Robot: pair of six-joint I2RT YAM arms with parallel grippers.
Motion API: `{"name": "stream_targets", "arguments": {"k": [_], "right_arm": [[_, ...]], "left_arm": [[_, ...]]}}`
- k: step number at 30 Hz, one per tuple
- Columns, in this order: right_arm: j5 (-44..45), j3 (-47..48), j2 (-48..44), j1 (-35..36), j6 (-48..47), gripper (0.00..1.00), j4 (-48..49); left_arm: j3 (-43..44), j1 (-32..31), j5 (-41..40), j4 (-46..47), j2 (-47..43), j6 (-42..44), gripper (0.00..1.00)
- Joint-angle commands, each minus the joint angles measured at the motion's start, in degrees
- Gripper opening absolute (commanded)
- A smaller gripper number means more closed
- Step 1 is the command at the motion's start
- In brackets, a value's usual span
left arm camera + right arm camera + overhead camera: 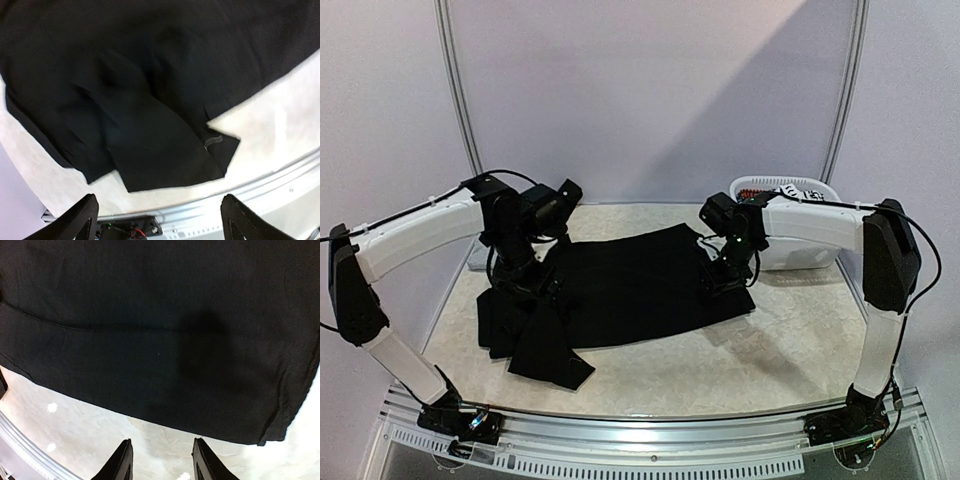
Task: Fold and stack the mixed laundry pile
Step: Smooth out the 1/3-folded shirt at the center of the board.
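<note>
A large black garment (640,285) lies spread flat across the middle of the table, with a bunched sleeve (535,340) folded over at its left front. My left gripper (525,285) hangs over that left side. In the left wrist view it (160,220) is wide open and empty above the sleeve (150,150). My right gripper (725,278) is at the garment's right edge. In the right wrist view it (161,460) is open over bare table, just off the black hem (160,390), holding nothing.
A white plastic laundry basket (800,188) stands at the back right behind the right arm. A small grey patch (478,262) shows behind the left arm. The metal rail (640,420) runs along the table's front edge.
</note>
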Motion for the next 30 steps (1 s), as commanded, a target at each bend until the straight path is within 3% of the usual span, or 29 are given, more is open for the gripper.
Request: {"name": "stream_targets", "arguments": {"k": [1, 7, 12, 15, 20, 22, 26, 28, 29, 30], "right_arm": [[-1.5, -3.5, -3.1, -0.2, 1.0, 0.41, 2.7], [-1.8, -7.0, -5.2, -0.2, 2.2, 0.42, 4.2], [-1.9, -8.9, -6.9, -0.2, 2.4, 0.42, 4.9], [-2.1, -9.3, -7.0, -0.1, 2.4, 0.42, 4.8], [-1.9, -9.8, -7.3, -0.2, 2.5, 0.42, 4.2], [-1.6, -10.5, -7.9, -0.2, 2.6, 0.42, 4.4], [-1.7, -11.4, -8.3, -0.2, 2.7, 0.42, 4.4], [-1.6, -11.5, -8.4, -0.2, 2.6, 0.42, 4.4], [-1.6, -11.2, -8.3, -0.2, 2.5, 0.42, 4.2], [-1.4, -10.9, -8.3, -0.2, 2.4, 0.42, 3.9]], "left_arm": [[-4.1, -6.9, 0.8, -2.9, -0.3, -4.4, 0.85], [-9.4, -13.3, 2.1, 0.1, 4.5, -1.3, 0.82], [-14.3, -13.8, 3.8, 2.9, 6.1, 4.8, 0.89], [-16.6, -13.3, 3.3, 5.8, 9.9, 6.8, 0.86], [-14.6, -13.2, 2.7, 7.6, 15.5, 6.8, 0.67], [-15.0, -13.2, 2.7, 8.8, 16.3, 6.6, 0.47], [-15.7, -13.2, 2.7, 10.5, 17.1, 6.6, 0.28], [-15.5, -13.2, 2.7, 10.8, 17.9, 6.9, 0.13], [-15.1, -13.2, 2.7, 10.5, 18.1, 6.9, 0.01], [-14.7, -13.4, 2.9, 10.1, 18.0, 6.8, 0.0]]}}
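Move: The near sleeve of the black shirt, folded down towards the robot, lies about 9 cm back from the left hand, 1 cm to its right and 14 cm below. The shirt's left near corner is some 16 cm to that hand's left and 6 cm back; the shirt's middle is about 18 cm right and 12 cm ahead. From the right hand the sleeve lies roughly 45 cm left and 17 cm back; the shirt's right near corner is 8 cm right and 1 cm back. The left fingers close from wide open to nearly shut, pinching the near sleeve of the black shirt close to the table. First that hand sweeps back about 9 cm while sinking, then drops mostly straight for some 13 cm in all, its tips tilting towards the base and the wrist twisting clockwise by about 20 degrees. The right hand, half open, drifts a little back and right above the shirt's right end. ##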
